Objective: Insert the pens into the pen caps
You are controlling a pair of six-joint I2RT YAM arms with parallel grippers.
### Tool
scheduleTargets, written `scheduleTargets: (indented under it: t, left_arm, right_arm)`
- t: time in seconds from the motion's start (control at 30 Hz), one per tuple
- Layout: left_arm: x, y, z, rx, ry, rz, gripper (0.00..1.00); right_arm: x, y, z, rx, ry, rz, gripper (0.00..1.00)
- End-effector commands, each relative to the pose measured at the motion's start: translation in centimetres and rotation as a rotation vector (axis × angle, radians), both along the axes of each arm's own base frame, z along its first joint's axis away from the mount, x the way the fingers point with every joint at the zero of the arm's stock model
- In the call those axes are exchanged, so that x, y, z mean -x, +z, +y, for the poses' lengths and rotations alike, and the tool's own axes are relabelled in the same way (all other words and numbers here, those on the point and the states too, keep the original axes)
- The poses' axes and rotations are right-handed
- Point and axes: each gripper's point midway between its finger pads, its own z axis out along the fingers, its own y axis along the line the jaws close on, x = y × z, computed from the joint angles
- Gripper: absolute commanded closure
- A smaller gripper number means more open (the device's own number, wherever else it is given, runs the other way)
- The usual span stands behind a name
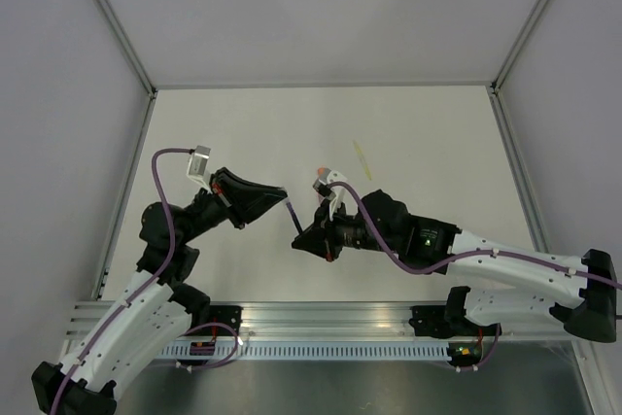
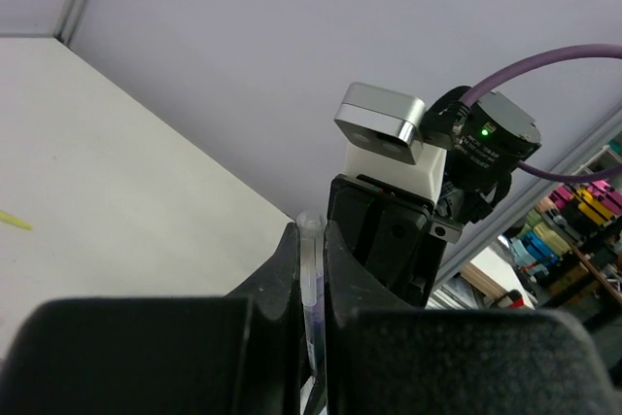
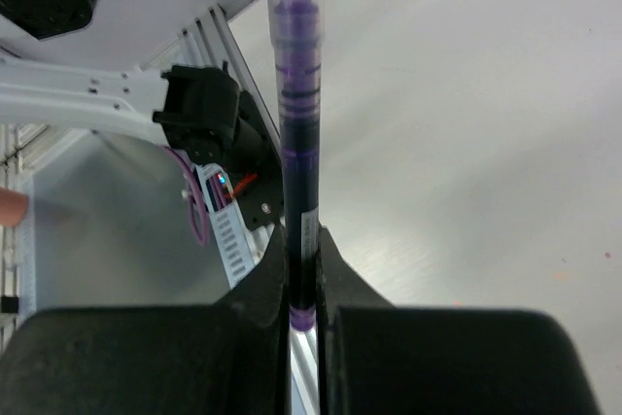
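A black pen with purple ends (image 3: 299, 191) spans the gap between my two grippers above the table's middle (image 1: 292, 218). My right gripper (image 3: 303, 240) is shut on its dark barrel near the purple tail end (image 1: 301, 237). A clear pen cap (image 2: 311, 240) sits over the pen's far tip, and my left gripper (image 2: 311, 235) is shut on that cap (image 1: 282, 196). A pale yellow pen (image 1: 362, 158) lies on the table behind the right arm and shows at the left edge of the left wrist view (image 2: 15, 221). A thick marker with an orange cap (image 1: 321, 174) lies beside the right wrist.
The white table (image 1: 243, 133) is boxed in by grey walls with metal corner posts (image 1: 117, 26). An aluminium rail (image 1: 321, 318) runs along the near edge between the arm bases. Purple cables (image 1: 165, 172) loop off both wrists.
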Motion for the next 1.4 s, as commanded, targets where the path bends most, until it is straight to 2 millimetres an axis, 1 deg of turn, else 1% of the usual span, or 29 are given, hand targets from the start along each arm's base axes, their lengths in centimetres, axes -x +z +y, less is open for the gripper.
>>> scheduleTargets:
  t: [0.0, 0.07, 0.1, 0.2, 0.33, 0.4, 0.43, 0.47, 0.5, 0.53, 0.57, 0.6, 0.63, 0.67, 0.7, 0.73, 0.8, 0.83, 0.93, 1.0, 1.03, 1.1, 1.13, 1.17, 1.2, 1.23, 1.3, 1.33, 1.37]
  left_arm:
    - [1.8, -4.1, -1.0, -0.085, -0.133, 0.111, 0.98]
    - [1.8, -4.1, -1.0, -0.081, -0.130, 0.108, 0.98]
    - [1.8, -4.0, -1.0, -0.077, -0.133, 0.106, 0.98]
    - [1.9, -4.1, -1.1, -0.076, -0.140, 0.116, 0.98]
    - [2.1, -4.8, -1.2, -0.094, -0.160, 0.140, 0.98]
    - [2.2, -5.5, -1.2, -0.108, -0.164, 0.148, 0.98]
    - [2.2, -5.6, -1.2, -0.111, -0.161, 0.147, 0.98]
    - [2.3, -5.9, -1.2, -0.117, -0.168, 0.147, 0.98]
    - [2.3, -6.1, -1.2, -0.120, -0.170, 0.149, 0.98]
    - [2.3, -6.3, -1.2, -0.123, -0.169, 0.156, 0.98]
    - [2.2, -6.7, -1.3, -0.130, -0.169, 0.162, 0.98]
    - [2.1, -7.0, -1.3, -0.136, -0.166, 0.169, 0.98]
    - [1.8, -7.5, -1.3, -0.153, -0.156, 0.181, 0.98]
    - [1.6, -8.1, -1.4, -0.167, -0.153, 0.198, 0.98]
    - [1.3, -8.5, -1.4, -0.177, -0.145, 0.210, 0.98]
    - [1.0, -9.1, -1.5, -0.194, -0.134, 0.224, 0.98]
    - [0.6, -10.1, -1.6, -0.212, -0.124, 0.251, 0.98]
    - [0.3, -10.5, -1.6, -0.218, -0.117, 0.263, 0.98]
    - [-0.3, -11.7, -1.6, -0.233, -0.092, 0.296, 0.98]
    - [-0.5, -12.5, -1.6, -0.246, -0.087, 0.312, 0.98]
    - [-0.6, -12.7, -1.7, -0.249, -0.085, 0.311, 0.98]
    - [-0.5, -12.3, -1.7, -0.240, -0.092, 0.293, 0.98]
    - [-0.3, -11.8, -1.7, -0.235, -0.104, 0.278, 0.98]
    - [-0.2, -10.7, -1.7, -0.221, -0.108, 0.253, 0.98]
    - [-0.1, -10.1, -1.7, -0.215, -0.105, 0.245, 0.98]
    - [-0.4, -8.5, -1.5, -0.198, -0.083, 0.212, 0.98]
    - [-0.8, -7.5, -1.4, -0.206, -0.054, 0.203, 0.98]
    - [-1.1, -6.6, -1.3, -0.215, -0.042, 0.200, 0.98]
    - [-1.3, -6.4, -1.4, -0.221, -0.042, 0.208, 0.98]
  right_arm:
    - [-4.0, 9.0, 1.0, -0.187, -0.139, -0.152, 1.00]
    - [-4.0, 9.1, 1.4, -0.181, -0.133, -0.149, 1.00]
    - [-4.1, 8.6, 1.7, -0.169, -0.131, -0.146, 1.00]
    - [-4.5, 8.3, 2.2, -0.144, -0.126, -0.159, 1.00]
    - [-5.1, 8.9, 2.1, -0.120, -0.132, -0.202, 1.00]
    - [-5.3, 9.3, 2.0, -0.104, -0.131, -0.239, 1.00]
    - [-5.5, 10.1, 1.9, -0.099, -0.133, -0.250, 1.00]
    - [-5.7, 10.2, 1.9, -0.086, -0.136, -0.260, 1.00]
    - [-6.0, 9.9, 1.9, -0.057, -0.140, -0.269, 1.00]
    - [-6.3, 10.7, 1.9, -0.064, -0.158, -0.282, 1.00]
    - [-7.0, 10.7, 1.8, -0.050, -0.186, -0.291, 1.00]
    - [-7.2, 10.7, 1.7, -0.031, -0.191, -0.308, 1.00]
    - [-7.4, 11.5, 1.7, -0.036, -0.200, -0.320, 1.00]
    - [-8.0, 11.4, 1.7, -0.021, -0.218, -0.330, 1.00]
    - [-8.2, 11.3, 1.7, -0.002, -0.221, -0.338, 1.00]
    - [-8.7, 12.0, 1.6, 0.002, -0.235, -0.361, 1.00]
    - [-9.5, 11.9, 1.4, 0.029, -0.264, -0.372, 1.00]
    - [-10.0, 12.2, 1.2, 0.032, -0.279, -0.384, 1.00]
    - [-11.1, 12.4, 0.8, 0.045, -0.315, -0.402, 1.00]
    - [-11.6, 12.4, 0.7, 0.053, -0.309, -0.413, 1.00]
    - [-11.8, 12.5, 0.6, 0.048, -0.301, -0.410, 1.00]
    - [-11.4, 12.3, 0.8, 0.032, -0.275, -0.393, 1.00]
    - [-10.6, 10.4, 1.2, 0.045, -0.221, -0.364, 1.00]
    - [-9.8, 9.7, 1.2, 0.028, -0.187, -0.346, 1.00]
    - [-9.3, 7.3, 1.4, 0.035, -0.166, -0.306, 1.00]
    - [-8.6, 6.4, 1.5, 0.028, -0.140, -0.285, 1.00]
    - [-8.1, 5.5, 1.1, 0.010, -0.140, -0.262, 1.00]
    - [-7.9, 3.6, 0.8, 0.037, -0.136, -0.243, 0.98]
    - [-7.6, 3.6, 0.4, 0.026, -0.137, -0.242, 0.97]
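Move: My right hand holds the purple pen. The clear cap, in my left fingers, is about 5 cm ahead of the right hand, 2 cm left and 8 cm up. From my left hand, the pen's middle is some 3 cm back, 1 cm right and 5 cm down. On the table, about 24 cm below the right hand, the orange marker lies roughly 25 cm ahead and 6 cm right, and the pink pen 22 cm ahead and 4 cm right. I keep the purple pen's tip in the cap mouth and carry both hands forward and down together, slowly at first, then faster. My left hand goes about 4 cm each way; the right goes some 6 cm forward and 5 cm down, drifting right. My right fingers tip downward nearly 30 degrees, then come partly back up as both hands ease slightly backward, still sinking. Both grips stay shut. ##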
